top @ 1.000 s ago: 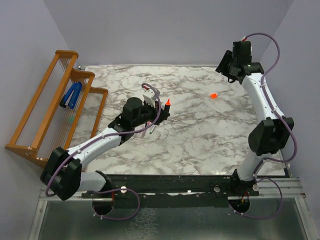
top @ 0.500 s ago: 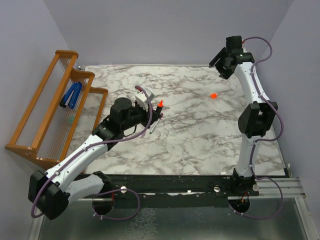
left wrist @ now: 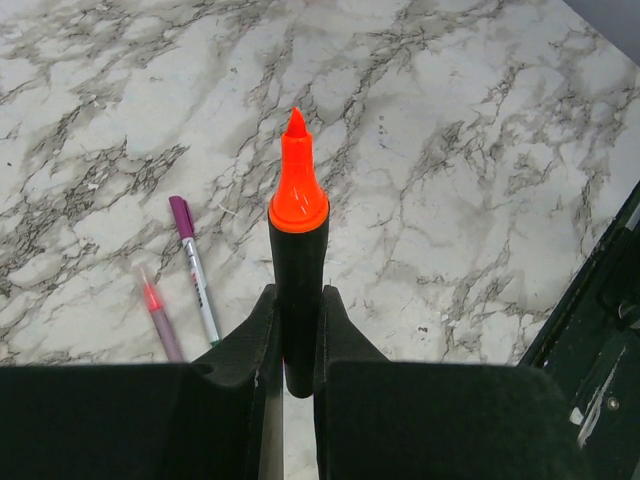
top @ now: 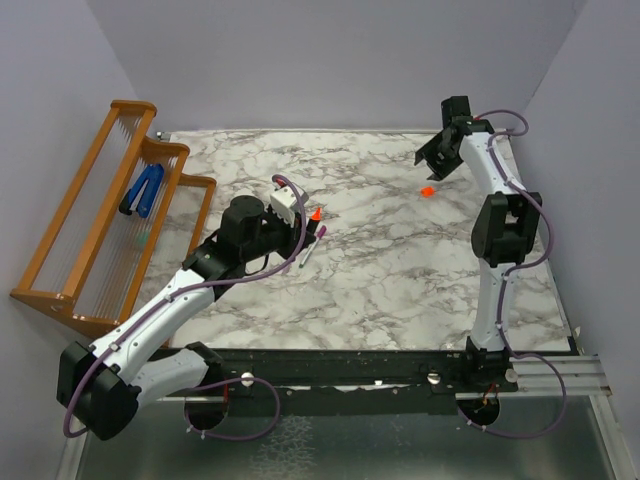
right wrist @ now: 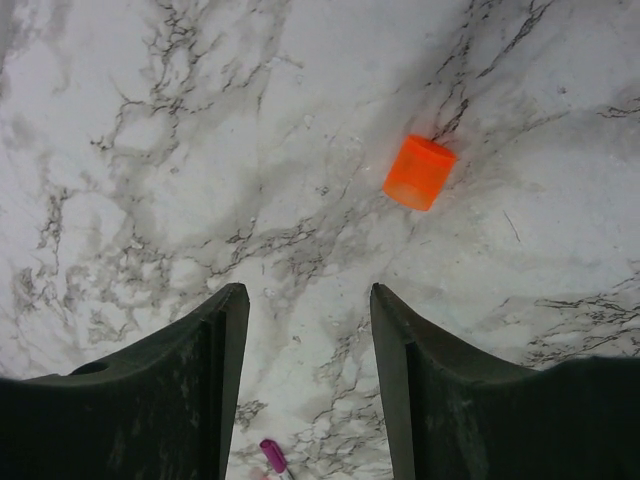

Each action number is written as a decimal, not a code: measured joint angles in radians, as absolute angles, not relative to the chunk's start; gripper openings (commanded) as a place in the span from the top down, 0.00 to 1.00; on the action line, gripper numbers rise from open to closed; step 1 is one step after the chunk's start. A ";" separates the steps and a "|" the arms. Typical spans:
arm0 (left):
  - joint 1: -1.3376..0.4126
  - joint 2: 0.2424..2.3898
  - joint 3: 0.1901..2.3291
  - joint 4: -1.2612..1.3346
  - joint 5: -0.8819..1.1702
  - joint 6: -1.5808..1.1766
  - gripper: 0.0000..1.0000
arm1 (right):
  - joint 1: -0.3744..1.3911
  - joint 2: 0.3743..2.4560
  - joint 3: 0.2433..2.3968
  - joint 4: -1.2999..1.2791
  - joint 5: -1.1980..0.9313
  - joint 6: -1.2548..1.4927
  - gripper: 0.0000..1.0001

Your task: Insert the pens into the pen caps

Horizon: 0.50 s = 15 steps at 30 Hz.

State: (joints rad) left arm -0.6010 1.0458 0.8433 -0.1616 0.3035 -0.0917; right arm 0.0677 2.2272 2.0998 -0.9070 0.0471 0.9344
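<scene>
My left gripper (left wrist: 298, 300) is shut on the black marker (left wrist: 298, 270). Its orange-red tip (top: 316, 213) points away from the wrist, above the marble. On the table beneath lie a thin white pen (left wrist: 200, 295) with a magenta-purple cap (left wrist: 181, 214) on its end and a dull pink pen (left wrist: 160, 318). The bright orange pen cap (right wrist: 418, 172) lies on its side at the back right (top: 427, 190). My right gripper (right wrist: 310, 295) hangs open just behind it (top: 432, 162), with nothing between its fingers. The cap sits ahead and to the right of the jaws in the right wrist view.
A wooden rack (top: 100, 215) stands along the left edge, with a blue clip-shaped object (top: 143, 190) on it. Grey walls close the table at the back and both sides. The arms' black base rail (top: 380, 375) runs along the near edge.
The right arm has stretched up and its gripper has come down and left toward the orange cap. The left arm drew the marker slightly left, then held still.
</scene>
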 measured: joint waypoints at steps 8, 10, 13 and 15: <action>-0.590 1.046 0.843 -0.167 0.307 -0.096 1.00 | 0.029 2.305 2.092 -0.952 0.066 0.953 0.45; -0.588 1.047 0.843 -0.167 0.311 -0.100 1.00 | 0.017 2.310 2.063 -0.955 0.072 0.953 0.45; -0.582 1.050 0.843 -0.167 0.326 -0.107 1.00 | 0.010 2.310 2.009 -0.955 0.079 0.953 0.45; -0.578 1.052 0.843 -0.167 0.334 -0.111 1.00 | 0.006 2.311 1.981 -0.956 0.083 0.953 0.46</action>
State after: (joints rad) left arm -0.5777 1.0515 0.8433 -0.1673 0.3336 -0.1108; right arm 0.0059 2.3108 1.9808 -0.9558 0.0826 0.9531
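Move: The orange cap lies on the table almost straight below the right hand, roughly 12 cm down and perhaps 1 cm back and 1 cm to its right. Nothing else stands near the cap. From the left hand, which still holds the black highlighter with its orange tip up, the cap is some 28 cm ahead, 37 cm to the right and 22 cm lower. Sink the open right gripper about 8 cm towards the orange cap, easing it some 4 cm back and 4 cm to the right as it drops. Meanwhile tip the fingers about 15 degrees closer to straight down, and keep them apart, short of closing on the cap. Hold the left gripper and its highlighter still. ##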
